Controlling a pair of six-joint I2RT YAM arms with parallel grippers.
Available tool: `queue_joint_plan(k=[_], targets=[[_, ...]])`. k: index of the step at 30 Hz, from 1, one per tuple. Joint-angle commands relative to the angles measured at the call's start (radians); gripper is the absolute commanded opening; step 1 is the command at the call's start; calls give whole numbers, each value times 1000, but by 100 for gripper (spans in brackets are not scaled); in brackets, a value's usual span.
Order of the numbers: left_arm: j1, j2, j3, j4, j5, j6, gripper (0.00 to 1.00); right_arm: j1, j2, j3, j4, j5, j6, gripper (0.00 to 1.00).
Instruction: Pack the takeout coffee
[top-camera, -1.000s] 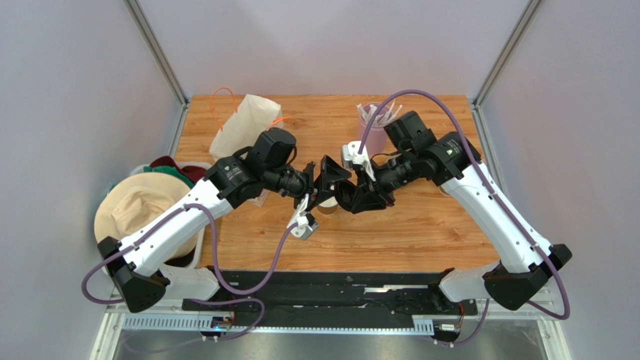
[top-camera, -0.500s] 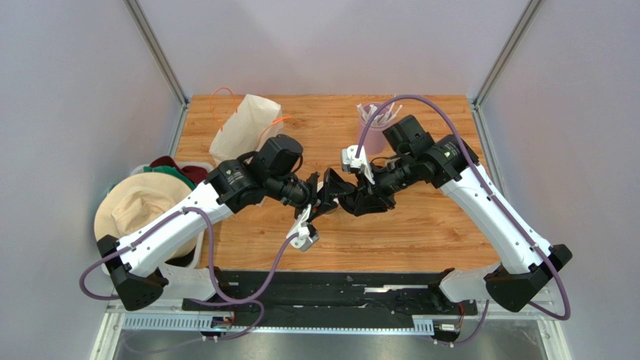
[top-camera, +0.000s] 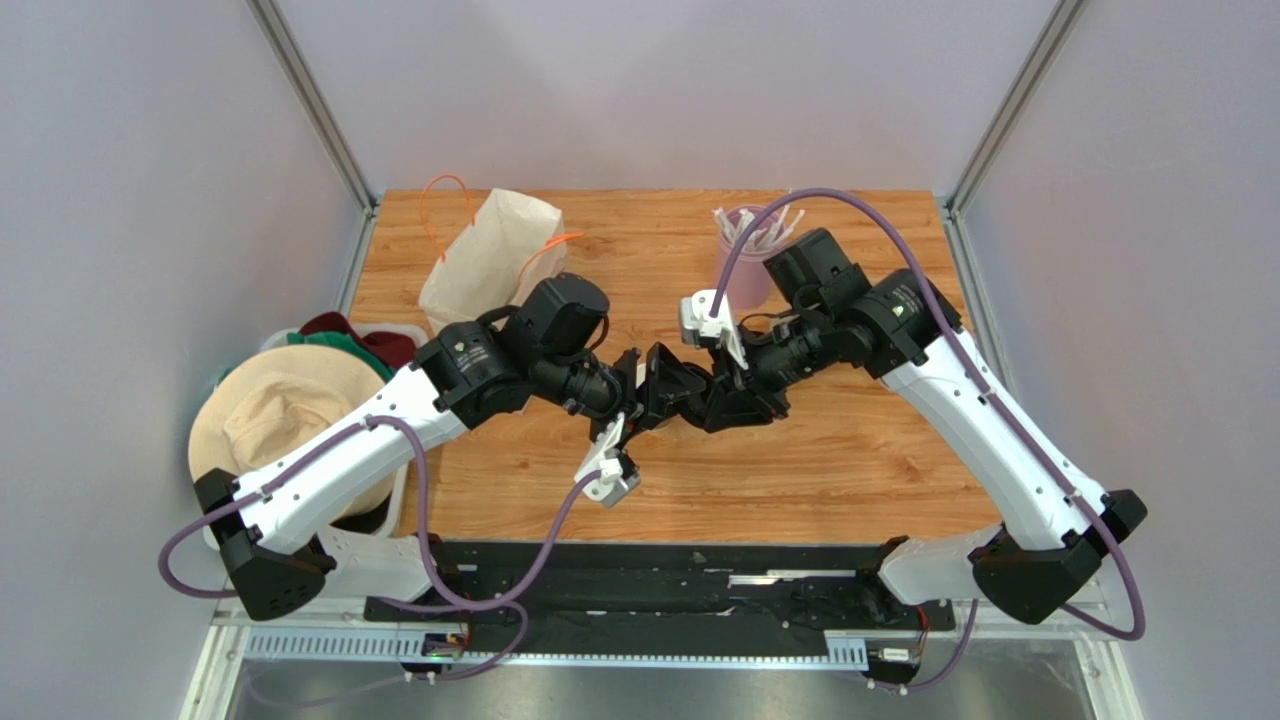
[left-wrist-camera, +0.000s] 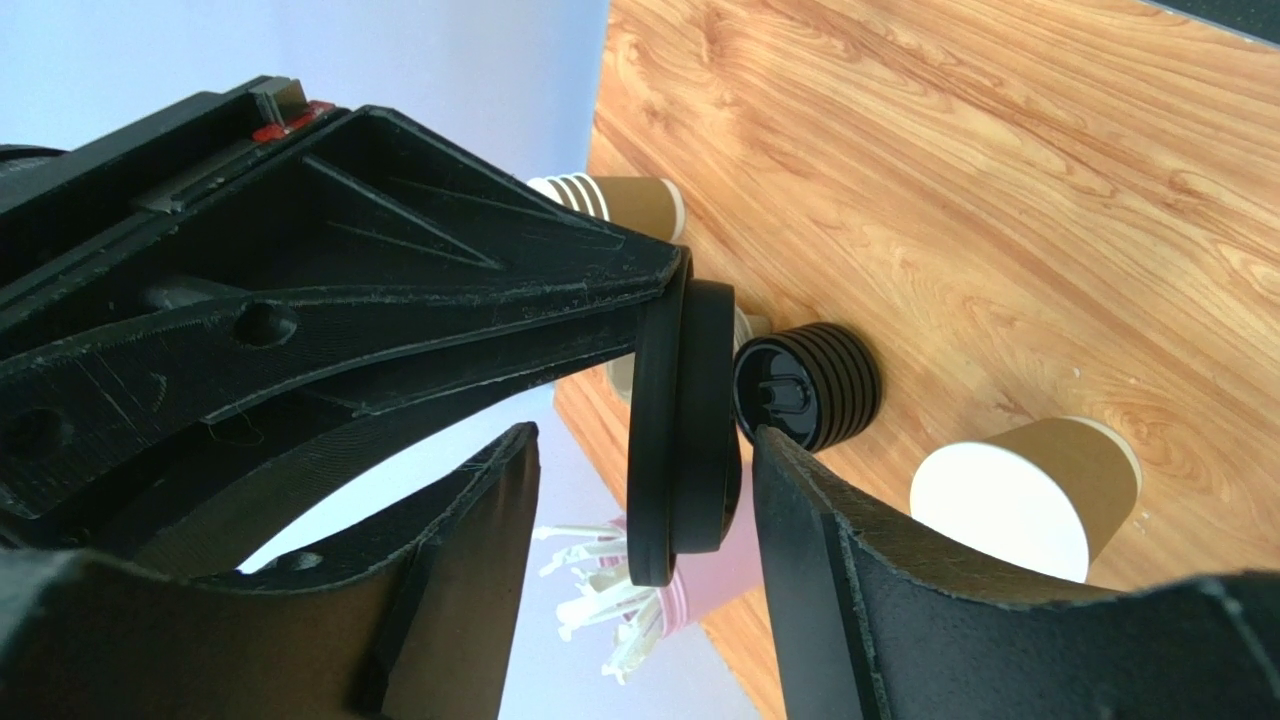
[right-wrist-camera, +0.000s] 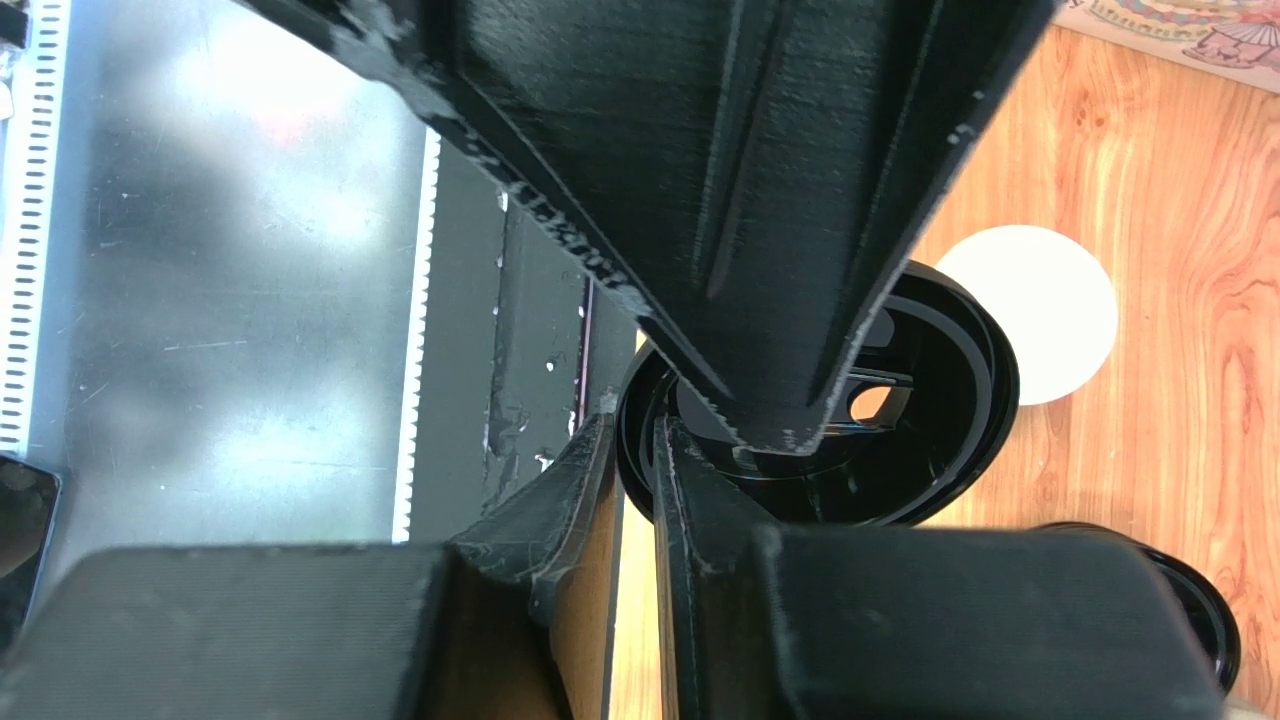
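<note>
A round black lid (left-wrist-camera: 684, 435) hangs edge-on over the middle of the table, and my right gripper (right-wrist-camera: 634, 435) is shut on its rim (right-wrist-camera: 902, 435). My left gripper (left-wrist-camera: 643, 450) is open and straddles that lid, with a gap on each side, narrower at the right finger (left-wrist-camera: 842, 570). In the top view both grippers (top-camera: 657, 393) (top-camera: 688, 387) meet nose to nose. The brown paper cup (left-wrist-camera: 1022, 495), white inside, stands open on the wood just beyond them; its white mouth (right-wrist-camera: 1037, 308) also shows in the right wrist view. The top view hides it.
A stack of black lids (left-wrist-camera: 804, 383) lies beside the cup. A nested stack of brown cups (left-wrist-camera: 624, 203) and a pink cup of white sticks (top-camera: 747, 240) stand farther back. A paper bag (top-camera: 489, 255) lies at the back left. Hats (top-camera: 286, 413) overhang the left edge.
My left gripper has slid toward the front until its jaws flank the lid, and they have narrowed. The right gripper has held the lid almost still. The cup is now covered in the top view.
</note>
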Motion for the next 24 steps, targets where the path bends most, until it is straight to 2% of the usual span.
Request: queue_joint_plan(k=[1, 10, 20, 24], targets=[[-9, -7, 3, 13, 19, 2, 59, 13, -13, 31, -63, 1, 21, 17], [-21, -15, -3, 13, 5, -12, 44, 17, -7, 33, -51, 12, 33, 18], [-27, -15, -11, -9, -17, 13, 42, 23, -2, 45, -58, 13, 35, 18], [-30, -13, -15, -21, -23, 30, 32, 23, 1, 56, -64, 15, 33, 18]])
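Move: The black lid, still pinched by its back edge in the right gripper, stands between the open left fingers: its middle is about 2 cm right and 1 cm ahead of the left hand, a centimetre lower. From the right hand it lies some 4 cm ahead and 2 cm left. The paper cup is roughly 25 cm below the left hand and 5 cm ahead, 1 cm left; the lid stack is about 10 cm ahead, 13 cm right and 27 cm down. Keep the left gripper at the lid and shut its fingers from about two-thirds open to a bit over one-third, one pad on each face, until they pinch the lid, letting the hand sink only some half a centimetre near the end. Hold the right gripper still, its fingers staying shut on the lid's back edge. ##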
